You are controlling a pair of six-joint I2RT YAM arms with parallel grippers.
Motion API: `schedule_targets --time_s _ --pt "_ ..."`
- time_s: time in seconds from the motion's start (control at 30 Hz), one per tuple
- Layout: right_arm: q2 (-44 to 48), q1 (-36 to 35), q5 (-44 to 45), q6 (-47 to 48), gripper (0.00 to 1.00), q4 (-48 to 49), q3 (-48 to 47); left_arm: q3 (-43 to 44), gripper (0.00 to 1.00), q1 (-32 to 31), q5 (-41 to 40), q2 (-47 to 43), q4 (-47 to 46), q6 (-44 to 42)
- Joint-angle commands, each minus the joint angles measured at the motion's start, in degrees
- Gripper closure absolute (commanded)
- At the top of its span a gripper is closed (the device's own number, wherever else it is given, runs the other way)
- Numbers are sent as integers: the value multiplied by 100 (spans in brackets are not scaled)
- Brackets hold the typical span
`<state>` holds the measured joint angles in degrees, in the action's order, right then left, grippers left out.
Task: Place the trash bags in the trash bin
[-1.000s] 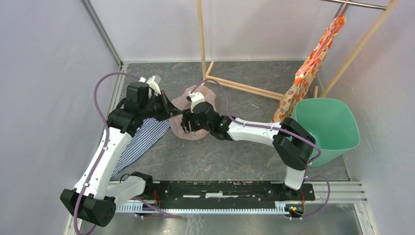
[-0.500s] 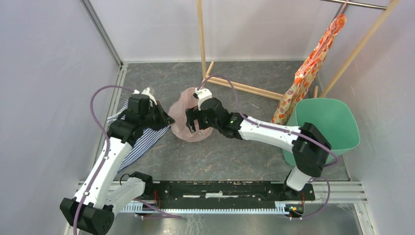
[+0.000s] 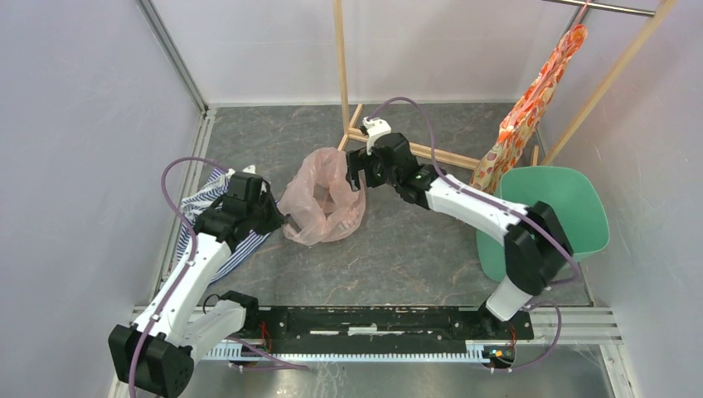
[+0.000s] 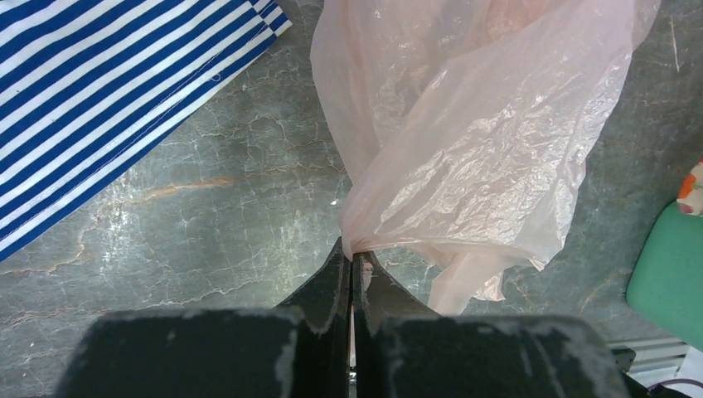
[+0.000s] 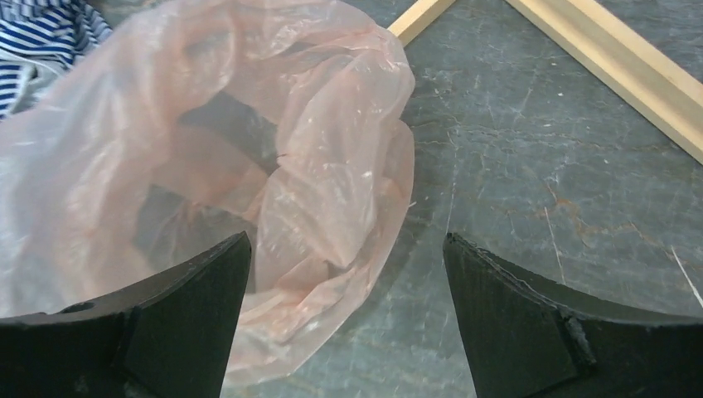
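Observation:
The trash bag (image 3: 323, 203), thin crinkled pale-pink plastic, lies spread with its mouth agape on the grey floor mid-left. My left gripper (image 3: 286, 222) is shut on the bag's near-left edge; the left wrist view shows the film (image 4: 464, 149) bunched into the closed fingertips (image 4: 352, 253). My right gripper (image 3: 358, 178) stands open at the bag's far-right rim, holding nothing. In the right wrist view, the bag (image 5: 249, 149) lies partly between its wide-apart fingers (image 5: 346, 239). The mint-green trash bin (image 3: 551, 215) stands at the right, and its edge (image 4: 667, 274) shows in the left wrist view.
A blue-white striped cloth (image 3: 207, 207) lies under the left arm. A wooden frame's base bar (image 3: 414, 149) runs behind the right gripper. An orange floral bag (image 3: 530, 108) hangs from a rail above the bin. White walls close in on three sides.
The right gripper has opened wide and drawn back to the bag's far-right rim. The left gripper has pulled the bag's edge nearer, and the bag's mouth has spread open.

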<state>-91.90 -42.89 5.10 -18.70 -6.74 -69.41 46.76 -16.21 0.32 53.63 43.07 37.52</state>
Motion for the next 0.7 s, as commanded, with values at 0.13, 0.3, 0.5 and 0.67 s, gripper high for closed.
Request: schedule_targets --time_s 0.13,0.3,0.5,0.67 --pt "-1610 57 -909 444 11 613 -1151 334 98 39 -58 326 -272 -286" --pt "-1832 60 -249 305 62 548 -1341 670 98 43 138 481 -251 -333" --pt "-521 -198 1525 518 100 -682 -971 1015 98 39 687 730 -365 -359" --pt "39 -1010 2455 480 100 -1681 -869 1018 98 -5 1740 1022 -830 -175"
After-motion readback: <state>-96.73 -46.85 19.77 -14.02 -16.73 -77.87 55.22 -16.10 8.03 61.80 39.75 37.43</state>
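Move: From the right hand, fingers open, the trash bag's far right edge lies about 4 cm ahead, 4 cm to the left and 8 cm below, while the bag's middle is some 6 cm back, 7 cm left and 12 cm below. The wooden beam's middle is about 9 cm ahead of this hand, 16 cm to its right and 17 cm below. From the left hand, already holding the bag's left corner, the bag's middle lies about 5 cm ahead, 10 cm right and 7 cm below, the striped cloth some 14 cm left and 1 cm ahead, 14 cm down. Down about 8 cm, with some 4 cm forward and left, the open right hand dips to the trash bag's far right edge, shuts its fingers and pinches the film, then climbs back just as far, swinging right and a little back. The left hand keeps its pinch on the left corner and, after a tiny dip, eases up, forward and right. ##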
